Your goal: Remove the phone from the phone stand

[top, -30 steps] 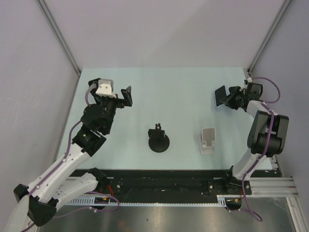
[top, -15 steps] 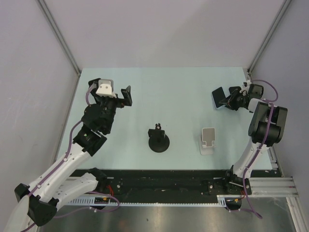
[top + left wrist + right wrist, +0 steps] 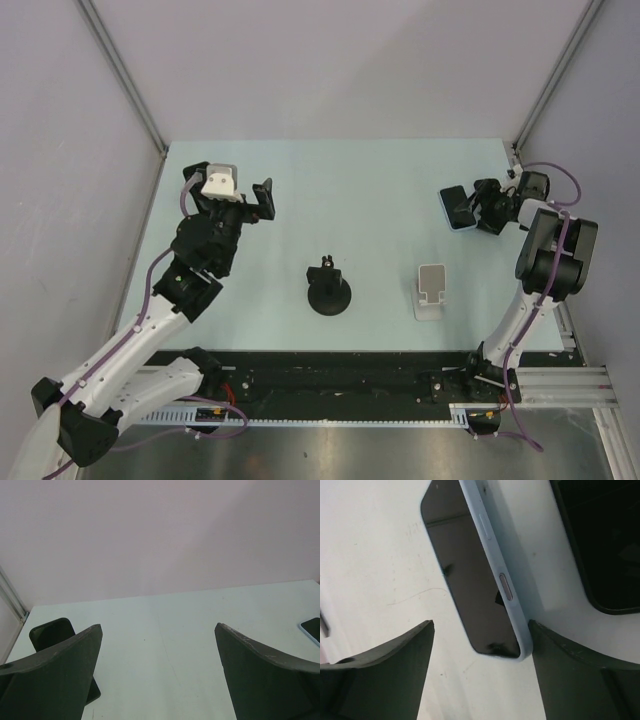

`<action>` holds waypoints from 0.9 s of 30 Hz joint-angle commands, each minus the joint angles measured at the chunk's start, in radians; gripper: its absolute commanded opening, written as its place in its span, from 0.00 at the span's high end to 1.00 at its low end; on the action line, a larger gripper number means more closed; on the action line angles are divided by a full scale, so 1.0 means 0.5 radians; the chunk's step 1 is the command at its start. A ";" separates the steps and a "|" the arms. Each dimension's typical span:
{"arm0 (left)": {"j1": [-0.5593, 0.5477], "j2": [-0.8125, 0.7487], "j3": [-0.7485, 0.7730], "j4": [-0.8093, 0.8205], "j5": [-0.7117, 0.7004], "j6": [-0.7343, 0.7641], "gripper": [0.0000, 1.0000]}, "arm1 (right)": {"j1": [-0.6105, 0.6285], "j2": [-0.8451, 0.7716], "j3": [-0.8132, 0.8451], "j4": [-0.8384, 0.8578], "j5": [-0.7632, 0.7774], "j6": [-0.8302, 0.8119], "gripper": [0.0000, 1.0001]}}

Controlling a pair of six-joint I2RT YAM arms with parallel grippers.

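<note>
The phone (image 3: 457, 208), dark-screened in a light blue case, lies on the table at the far right, away from the silver phone stand (image 3: 431, 290). In the right wrist view the phone (image 3: 475, 575) runs up between the jaws, buttoned edge showing. My right gripper (image 3: 482, 210) (image 3: 480, 627) is open around its near end. The right finger (image 3: 555, 655) touches the case edge, and the left finger (image 3: 395, 655) stands apart from the screen. My left gripper (image 3: 262, 198) (image 3: 157, 627) hangs wide open over the far left of the table, holding nothing.
A black round-based holder (image 3: 328, 289) stands mid-table, left of the silver stand. Grey walls close the table (image 3: 360, 190) on three sides, and the right wall is close behind the right arm. The phone's corner (image 3: 312, 629) shows at the left wrist view's right edge.
The right gripper has opened and let go of the phone. The phone, held tilted before, now rests on the table. The left arm has hardly moved.
</note>
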 commanded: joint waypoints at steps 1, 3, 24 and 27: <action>0.013 -0.007 -0.014 0.091 0.022 0.068 0.00 | 0.019 -0.127 0.051 -0.127 0.338 -0.147 0.12; 0.013 -0.004 -0.017 0.091 0.022 0.068 0.00 | 0.050 -0.161 0.070 -0.172 0.433 -0.227 0.06; 0.010 0.030 -0.014 0.091 0.031 0.083 0.00 | 0.575 0.237 0.794 -0.608 1.265 -0.850 0.00; 0.013 0.033 -0.014 0.091 0.025 0.089 0.00 | 0.584 0.308 0.880 -0.651 1.265 -0.847 0.00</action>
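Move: Near the right hand's tips, the phone just let go reaches forward over the table, its middle about 6 cm ahead, 3 cm left and 3 cm below. The black phone laid down earlier is 10 cm to the right of it and 2 cm farther out; the white stand is some 21 cm back and 15 cm left of the hand, at about table height. From the left hand, the phone lies about 20 cm ahead, 60 cm right and 36 cm below. Backing off the phone's near right corner, the right hand slips about 2 cm right while its fingers finish spreading wide. It then arcs forward and left over the phone, some 6 cm farther out than it began, rising about 4 cm and dipping halfway back. The wrist rolls about 40 degrees, left side down, so that the open fingers come to straddle the phone from above. ##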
